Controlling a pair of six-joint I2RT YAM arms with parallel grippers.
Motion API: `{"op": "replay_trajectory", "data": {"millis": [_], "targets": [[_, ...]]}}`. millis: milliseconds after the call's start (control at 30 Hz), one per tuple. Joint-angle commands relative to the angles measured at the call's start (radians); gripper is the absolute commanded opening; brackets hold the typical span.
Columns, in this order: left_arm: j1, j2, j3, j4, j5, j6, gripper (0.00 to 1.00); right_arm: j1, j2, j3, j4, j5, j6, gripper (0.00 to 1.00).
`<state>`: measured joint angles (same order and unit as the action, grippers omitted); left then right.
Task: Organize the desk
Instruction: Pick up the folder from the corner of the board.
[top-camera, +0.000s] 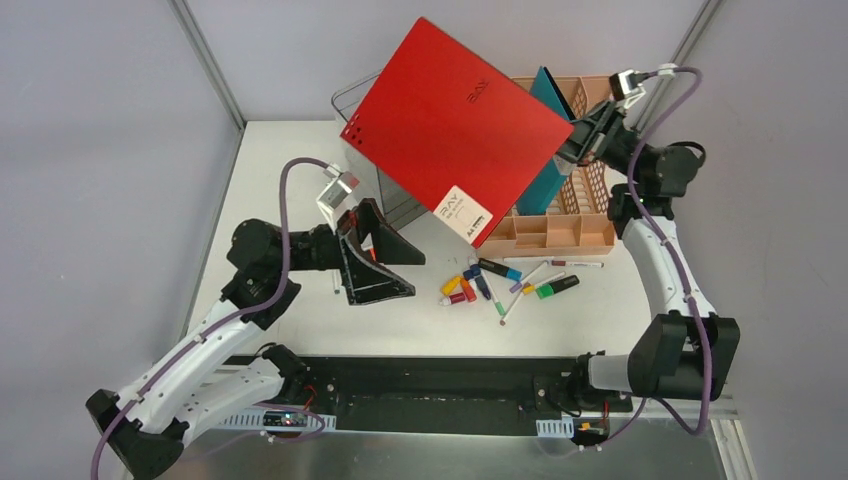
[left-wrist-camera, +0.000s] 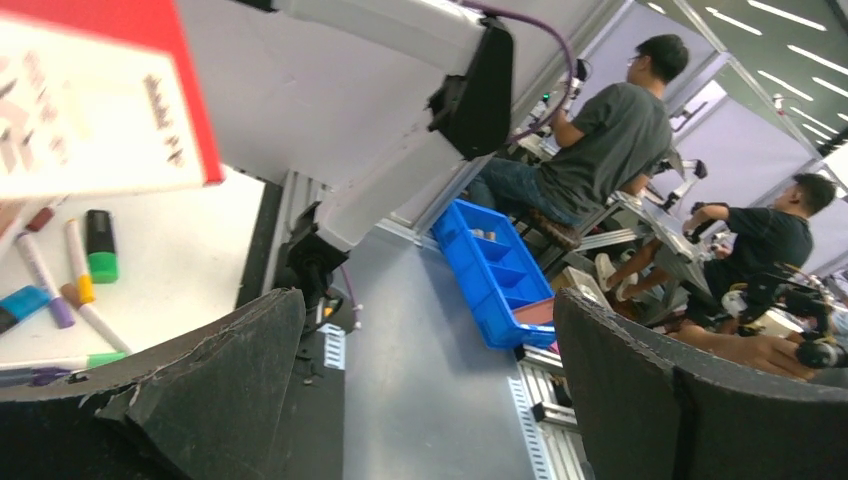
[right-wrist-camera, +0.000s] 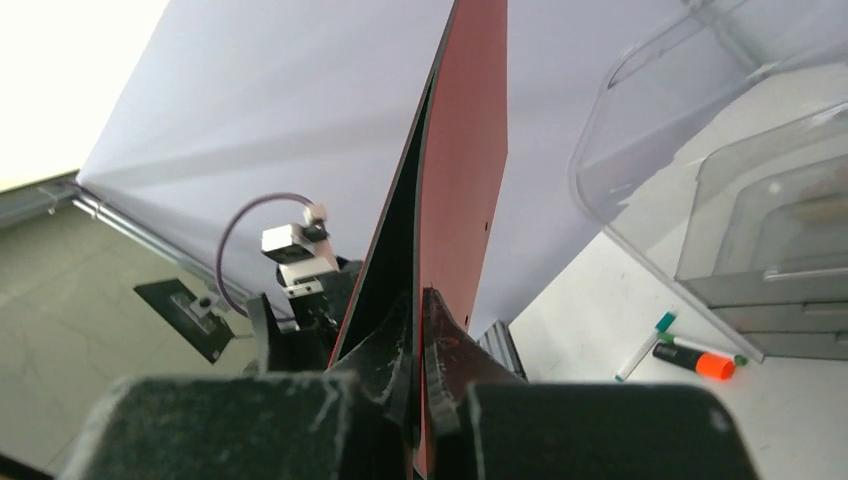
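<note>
A large red folder (top-camera: 455, 125) hangs tilted in the air over the back of the white desk (top-camera: 290, 170). My right gripper (top-camera: 577, 143) is shut on the folder's right edge. In the right wrist view the fingers (right-wrist-camera: 440, 345) pinch the thin red cover (right-wrist-camera: 465, 150) edge-on. My left gripper (top-camera: 414, 275) stands open over the desk's left middle, below the folder's lower corner, with nothing between its fingers (left-wrist-camera: 200, 390). Several markers (top-camera: 500, 280) lie scattered near the desk's front centre. The folder's labelled corner (left-wrist-camera: 90, 100) shows at the top left of the left wrist view.
A peach file rack (top-camera: 560, 230) stands at the back right with a teal folder (top-camera: 553, 160) upright in it. A clear drawer box (top-camera: 385, 195), also seen as the clear box (right-wrist-camera: 740, 200), is partly hidden behind the red folder. Grey walls and aluminium rails edge the desk.
</note>
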<state>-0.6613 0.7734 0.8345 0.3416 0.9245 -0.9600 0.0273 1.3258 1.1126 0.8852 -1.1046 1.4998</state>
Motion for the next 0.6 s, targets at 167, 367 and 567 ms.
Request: {"op": "replay_trajectory", "data": {"millis": [167,367,567], "targets": [[-0.003,0.100,-0.128,0.217,-0.296,0.168,0.99,-0.192,-0.087,0.009,0.336,0.056,0.271,0.00],[-0.004,0.249,-0.127,0.475,-0.460,0.061,0.99,-0.212,-0.151,-0.036,0.257,0.045,0.201,0.00],[-0.013,0.410,-0.054,0.637,-0.510,-0.013,0.95,-0.217,-0.185,-0.056,0.205,0.037,0.155,0.00]]}}
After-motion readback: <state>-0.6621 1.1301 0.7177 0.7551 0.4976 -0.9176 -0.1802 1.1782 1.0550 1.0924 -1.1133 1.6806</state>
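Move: The red folder, held up by the right fingers at its right-hand corner, has its middle about 22 cm ahead of the left hand, 8 cm to its right and 6 cm higher. Beyond, the clear drawer box stands some 36 cm ahead, 3 cm right and 28 cm below. From the right hand, the folder's middle is about 18 cm left, 1 cm ahead and 2 cm up; the pink organizer lies roughly 15 cm ahead, 5 cm right and 33 cm below. The wide-open left hand sweeps forward about 14 cm, bearing some 5 cm right and 5 cm down, to the red folder's near-left edge beside the label; its wrist turns roughly 25 degrees counter-clockwise so that the fingers come around that edge without closing. Still pinching the opposite corner, the right hand draws the folder about 5 cm to the right, then eases back and slightly up. ##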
